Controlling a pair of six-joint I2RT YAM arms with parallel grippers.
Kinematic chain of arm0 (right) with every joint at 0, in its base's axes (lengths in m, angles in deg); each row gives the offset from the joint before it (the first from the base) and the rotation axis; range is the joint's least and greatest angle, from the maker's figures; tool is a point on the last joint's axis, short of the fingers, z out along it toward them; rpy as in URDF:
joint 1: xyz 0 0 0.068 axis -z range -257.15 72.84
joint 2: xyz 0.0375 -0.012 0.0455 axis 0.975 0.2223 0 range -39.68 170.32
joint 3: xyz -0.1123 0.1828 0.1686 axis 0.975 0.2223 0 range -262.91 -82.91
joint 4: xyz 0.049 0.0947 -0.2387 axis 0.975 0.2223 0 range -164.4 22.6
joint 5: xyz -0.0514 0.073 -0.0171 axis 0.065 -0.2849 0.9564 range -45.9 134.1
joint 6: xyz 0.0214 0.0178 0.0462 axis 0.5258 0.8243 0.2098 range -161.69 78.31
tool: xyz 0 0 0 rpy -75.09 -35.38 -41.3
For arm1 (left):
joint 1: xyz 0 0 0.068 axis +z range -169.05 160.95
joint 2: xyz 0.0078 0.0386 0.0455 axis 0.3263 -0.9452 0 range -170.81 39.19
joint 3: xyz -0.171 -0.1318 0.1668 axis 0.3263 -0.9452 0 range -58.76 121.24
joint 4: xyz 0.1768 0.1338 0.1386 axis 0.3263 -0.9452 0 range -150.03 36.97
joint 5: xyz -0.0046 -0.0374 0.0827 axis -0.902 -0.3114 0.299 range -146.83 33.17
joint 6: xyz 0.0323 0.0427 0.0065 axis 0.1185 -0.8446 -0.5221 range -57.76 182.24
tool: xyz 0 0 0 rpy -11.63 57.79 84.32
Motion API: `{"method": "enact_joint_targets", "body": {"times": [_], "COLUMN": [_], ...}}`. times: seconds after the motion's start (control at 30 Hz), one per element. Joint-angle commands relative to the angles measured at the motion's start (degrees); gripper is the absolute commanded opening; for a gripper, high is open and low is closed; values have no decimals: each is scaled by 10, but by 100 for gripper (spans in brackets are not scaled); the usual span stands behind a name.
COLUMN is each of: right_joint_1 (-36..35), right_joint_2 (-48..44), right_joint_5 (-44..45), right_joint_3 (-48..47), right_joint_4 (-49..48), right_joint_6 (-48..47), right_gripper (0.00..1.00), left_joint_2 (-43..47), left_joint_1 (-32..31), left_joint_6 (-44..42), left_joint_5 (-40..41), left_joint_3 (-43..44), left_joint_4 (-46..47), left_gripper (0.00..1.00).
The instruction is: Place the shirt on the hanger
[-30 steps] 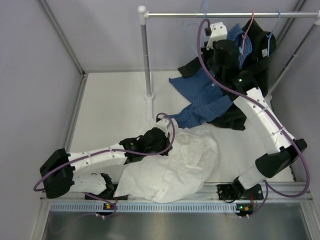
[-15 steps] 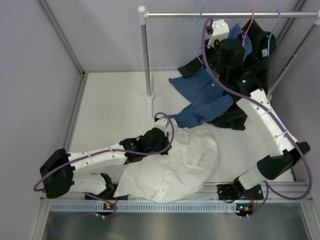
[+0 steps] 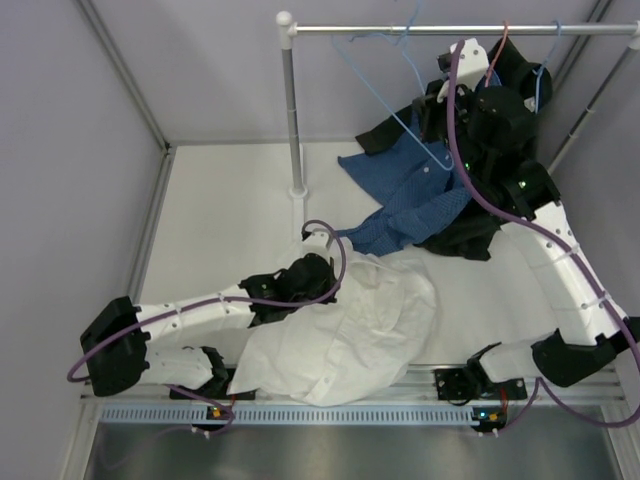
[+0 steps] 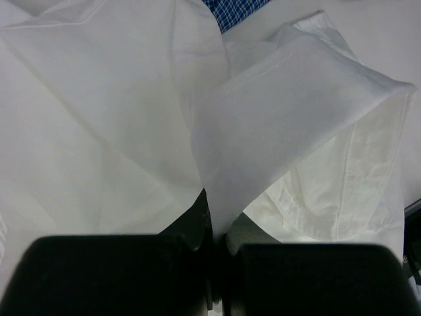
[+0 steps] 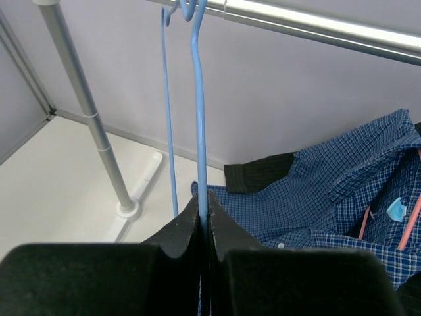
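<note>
The white shirt [image 3: 350, 330] lies crumpled on the table near the front edge. My left gripper [image 3: 312, 262] is at its upper left edge. In the left wrist view that gripper [image 4: 216, 224] is shut on a fold of the shirt [image 4: 283, 125], which rises from between the fingers. The light-blue wire hanger [image 3: 388, 100] hangs by its hook from the rail [image 3: 460, 29] and is tilted. Up by the rail, my right gripper [image 3: 437, 112] holds it. Seen from the right wrist, the right gripper [image 5: 204, 201] is shut on one wire of the hanger [image 5: 199, 118].
A blue patterned shirt [image 3: 410, 195] and a black garment [image 3: 470, 235] hang down from the rail onto the table behind the white shirt. A red hanger [image 3: 503, 40] and another blue hanger [image 3: 540, 75] hang at the right. The rail's upright pole [image 3: 291, 110] stands at centre back.
My right arm has risen a little and turned with the hanger's wire in its grip, and the hanger has tilted. The left arm and the shirt have stayed put.
</note>
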Motion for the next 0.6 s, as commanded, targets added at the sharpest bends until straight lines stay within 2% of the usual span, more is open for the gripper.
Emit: {"method": "enact_joint_targets", "body": {"times": [0.0, 0.17, 0.33, 0.43, 0.57], "right_joint_1": [13, 14, 14, 14, 14], "right_joint_2": [-41, -51, -117, -199, -299], "right_joint_5": [-28, -41, -87, -137, -245], "right_joint_3": [27, 49, 90, 173, 320], "right_joint_4": [-54, -56, 35, 90, 145], "right_joint_6": [9, 5, 6, 18, 54], "right_gripper": [0, 0, 0, 0, 0], "left_joint_2": [1, 5, 19, 19, 4], "left_joint_1": [7, 25, 66, 116, 178], "left_joint_6": [16, 12, 21, 11, -34], "left_joint_5": [38, 40, 15, -34, -113], "left_joint_3": [34, 48, 65, 80, 112], "left_joint_4": [-6, -16, -37, -43, -45], "left_gripper": [0, 0, 0, 0, 0]}}
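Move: The right hand holds the blue hanger up by the rail; the white shirt's neck, its goal, lies about 16 cm back, 11 cm to its left and some 38 cm below. The rail's rod is roughly 12 cm ahead at the same left-right place and 10 cm higher; the hanging blue checked shirt is some 8 cm ahead, 4 cm right and 30 cm below. From the left hand, pinching the white shirt, its neck is about 2 cm ahead, 4 cm right and just below. The right hand keeps its pinch on the blue hanger and brings it away from the rod towards the white shirt's neck, easing back a couple of centimetres first, then sweeping faster back and down for about 11 cm back and 10 cm down in all, while the wrist tips down and turns some 15 degrees counter-clockwise. The left hand, still shut on the white cloth beside the neck, draws it forward, left and a little up by about 9 cm, gathering speed and turning roughly 10 degrees counter-clockwise. ##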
